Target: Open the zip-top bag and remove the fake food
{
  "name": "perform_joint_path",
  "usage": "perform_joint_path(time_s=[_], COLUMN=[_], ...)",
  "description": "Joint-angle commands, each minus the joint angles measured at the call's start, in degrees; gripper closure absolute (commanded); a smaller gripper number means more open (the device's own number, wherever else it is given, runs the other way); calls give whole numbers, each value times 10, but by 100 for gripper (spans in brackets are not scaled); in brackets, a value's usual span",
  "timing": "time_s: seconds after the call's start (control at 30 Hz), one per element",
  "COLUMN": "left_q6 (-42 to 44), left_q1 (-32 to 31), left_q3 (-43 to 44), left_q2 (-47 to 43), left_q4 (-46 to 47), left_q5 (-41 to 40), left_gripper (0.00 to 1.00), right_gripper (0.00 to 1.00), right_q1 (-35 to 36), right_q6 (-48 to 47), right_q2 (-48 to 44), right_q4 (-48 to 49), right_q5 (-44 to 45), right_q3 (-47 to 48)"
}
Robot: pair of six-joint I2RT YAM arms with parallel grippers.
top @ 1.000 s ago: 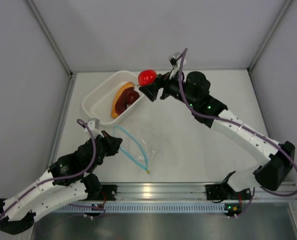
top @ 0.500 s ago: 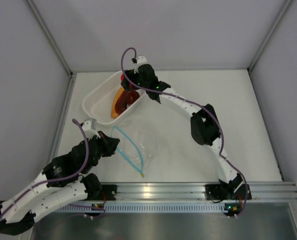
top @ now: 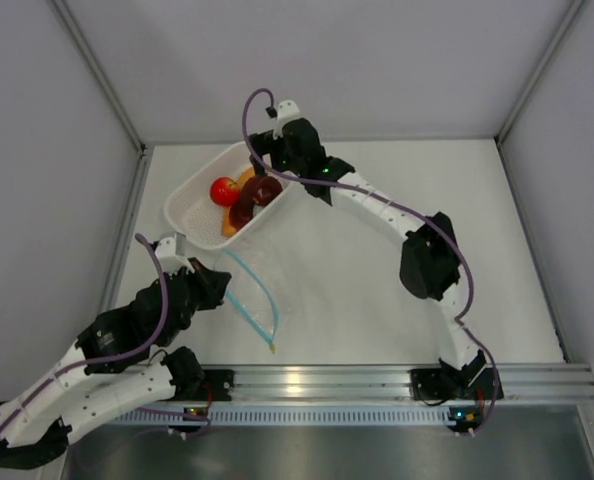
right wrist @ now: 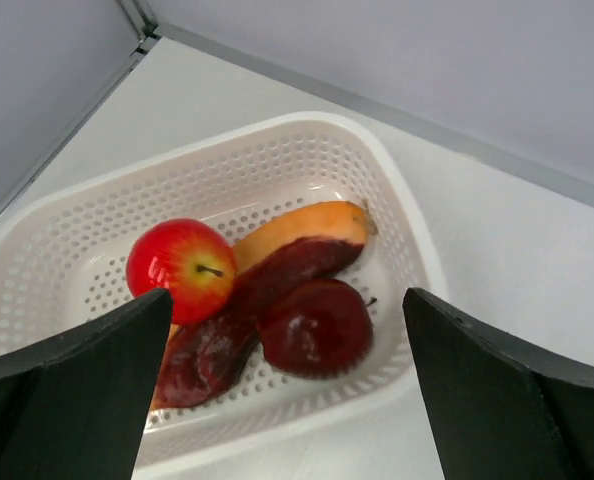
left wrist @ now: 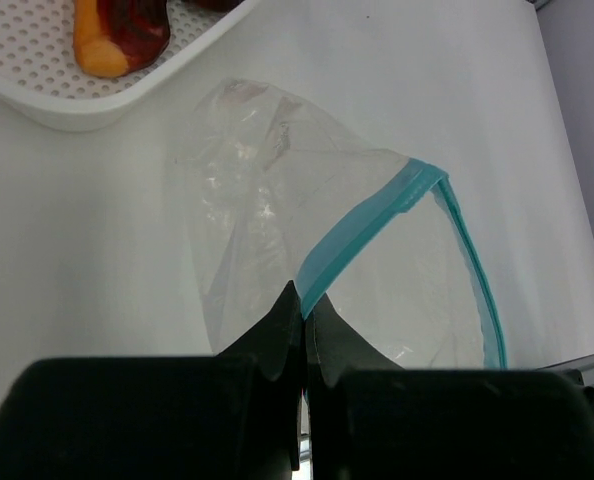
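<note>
The clear zip-top bag [top: 259,300] hangs open from my left gripper, its light blue zip strip [left wrist: 362,228] spread in a loop. Nothing shows inside it. My left gripper [left wrist: 305,312] is shut on the far end of the zip strip; in the top view the left gripper [top: 223,286] is at the bag's left edge. The red ball [right wrist: 181,268], the orange crescent slice [right wrist: 277,262] and the dark brown piece [right wrist: 314,328] lie in the white perforated basket [right wrist: 407,250]. My right gripper [right wrist: 287,395] hovers open and empty over the basket's far right rim; the top view shows it [top: 265,173] at the basket's right end.
The white basket [top: 189,196] stands at the table's back left, near the left wall. Its rim [left wrist: 97,105] lies just beyond the bag in the left wrist view. Metal rails run along the table's near edge [top: 317,380].
My right gripper carried the red ball left over the basket and let it go; it now lies in the basket. My left gripper drew the bag slightly toward the near left.
</note>
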Motion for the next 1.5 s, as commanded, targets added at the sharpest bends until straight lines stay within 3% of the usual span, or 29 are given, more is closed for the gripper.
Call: perform_joint_path(time_s=[0.0,0.2,0.33,0.57,0.67,0.97,1.03,1.07,1.17,1.23,1.3,1.47], left_q6=[25,61,91,61,64,93,111,117,133,143,149,155], left_q1=[1,1,0,0,1,1,0,0,1,3,12,31], left_q3=[43,123,189,308,400,638,709,732,794,820,812,688], left_q2=[25,105,189,427,542,827,878,890,915,911,895,775], left_q4=[3,4,7,9,9,8,8,6,8,6,6,7], left_q5=[-23,-38,-53,-73,-61,14,46,53,58,53,45,-21], left_gripper=[100,100,100,100,100,99,90,75,50,40,26,16], right_gripper=[1,1,1,1,1,1,1,0,1,1,0,1], right_q1=[-9,-32,-53,-59,-59,-59,-59,-59,-59,-59,-59,-59], right_q6=[-38,-40,-31,26,55,40,37,36,38,41,48,59], right_q2=[-166,-384,-515,-798,-930,-1040,-1044,-1043,-1035,-1033,-1026,-1011], right_q4=[25,-2,-158,-330,-388,-483,-502,-505,-511,-509,-501,-482], right_q5=[43,104,187,304,332,350,363,368,377,375,372,356], right_q3=[-83,-309,-391,-535,-551,-514,-512,-512,-520,-528,-543,-567])
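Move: At the bare middle of the table lies the spot for the empty bag, whose zip edge the left hand holds: about 17 cm ahead of that hand, 29 cm to its right and 12 cm below. From the left hand, the white basket's middle is some 30 cm ahead and 6 cm left; the dark red fruit in it is 32 cm ahead and 4 cm right, both about 9 cm lower. From the right hand, the bag's spot is roughly 17 cm back, 20 cm right and 11 cm below. Lifting the pinched zip edge, the left hand sweeps the bag right and forward, about 30 cm and 19 cm, rolling its left side up some 25 degrees; it dips over the bare table, opens wide to let go, then rises clear. The open, empty right hand withdraws from the basket, swinging right and back and climbing before easing lower, turning clockwise about 40 degrees. ##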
